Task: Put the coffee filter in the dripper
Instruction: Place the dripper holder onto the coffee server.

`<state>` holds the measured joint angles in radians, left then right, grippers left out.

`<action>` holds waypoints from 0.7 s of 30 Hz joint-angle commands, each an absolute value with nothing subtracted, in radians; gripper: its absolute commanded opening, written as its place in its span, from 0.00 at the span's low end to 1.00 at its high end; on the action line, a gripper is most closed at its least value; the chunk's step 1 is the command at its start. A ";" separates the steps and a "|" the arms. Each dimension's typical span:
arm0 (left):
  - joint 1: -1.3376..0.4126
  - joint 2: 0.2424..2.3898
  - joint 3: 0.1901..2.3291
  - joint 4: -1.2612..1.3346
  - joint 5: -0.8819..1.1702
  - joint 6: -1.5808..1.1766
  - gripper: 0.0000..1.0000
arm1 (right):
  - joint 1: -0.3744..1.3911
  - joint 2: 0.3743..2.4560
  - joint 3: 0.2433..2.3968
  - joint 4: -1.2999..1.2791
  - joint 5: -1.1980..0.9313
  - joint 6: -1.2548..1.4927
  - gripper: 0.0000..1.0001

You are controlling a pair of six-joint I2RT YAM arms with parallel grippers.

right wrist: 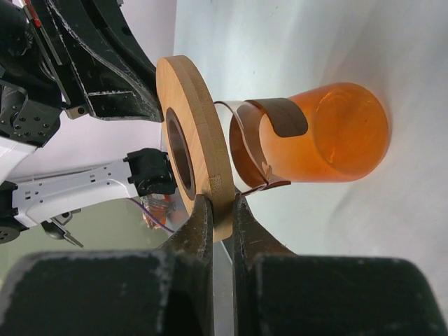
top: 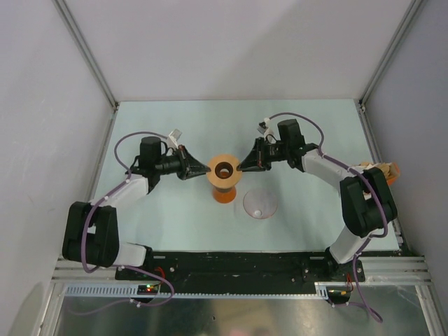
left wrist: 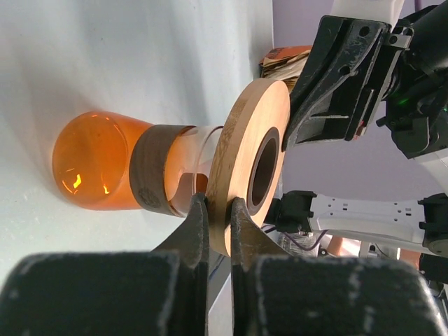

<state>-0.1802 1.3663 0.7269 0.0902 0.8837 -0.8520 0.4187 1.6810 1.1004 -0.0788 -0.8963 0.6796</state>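
Note:
The dripper [top: 259,204], a clear cone, lies on the table just right of an orange glass vessel [top: 225,194] that wears a brown collar [left wrist: 150,175]. A round wooden ring [top: 224,170] sits at the vessel's mouth. My left gripper [top: 203,170] is shut on the ring's left edge [left wrist: 241,133], and its fingers [left wrist: 196,224] pinch the rim. Opposite it, my right gripper [top: 243,168] is shut on the ring's other edge [right wrist: 203,133]. No single coffee filter shows in any view.
A tan-and-white stack of paper fans [top: 381,170] sits at the table's right edge behind the right arm and also shows in the left wrist view [left wrist: 283,59]. White walls close the table in on the left, back and right.

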 commanded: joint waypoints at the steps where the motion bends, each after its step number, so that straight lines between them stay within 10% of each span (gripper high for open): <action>1: -0.204 1.376 0.811 0.128 0.932 -0.824 0.00 | 0.465 1.726 1.147 -0.090 -0.801 0.659 0.07; 21: -0.192 1.437 0.883 -0.057 0.897 -0.711 0.10 | 0.467 1.757 1.152 -0.142 -0.766 0.634 0.37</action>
<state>-0.1764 1.4338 0.8459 -0.0254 0.8864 -0.7681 0.4389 1.7329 1.1240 -0.1345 -0.8192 0.6540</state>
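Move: The coffee server stands under the dripper holder, which both hands already pinch by opposite edges. Its middle lies about 4 cm to the right of the left hand and 1 cm back, and about 5 cm to the left of the right hand and 1 cm back, roughly 8 cm below either. The clear dripper stands some 7 cm to the right of the right hand, 5 cm back and 10 cm lower. The dripper holder is let down the last bit onto the coffee server's rim: both hands sink, the right about 2.5 cm, its fingers opening to roughly a third and letting go of the edge. The left keeps its pinch, sinks just over 1 cm, then lifts nearly 2 cm while easing about 1.5 cm forward. ##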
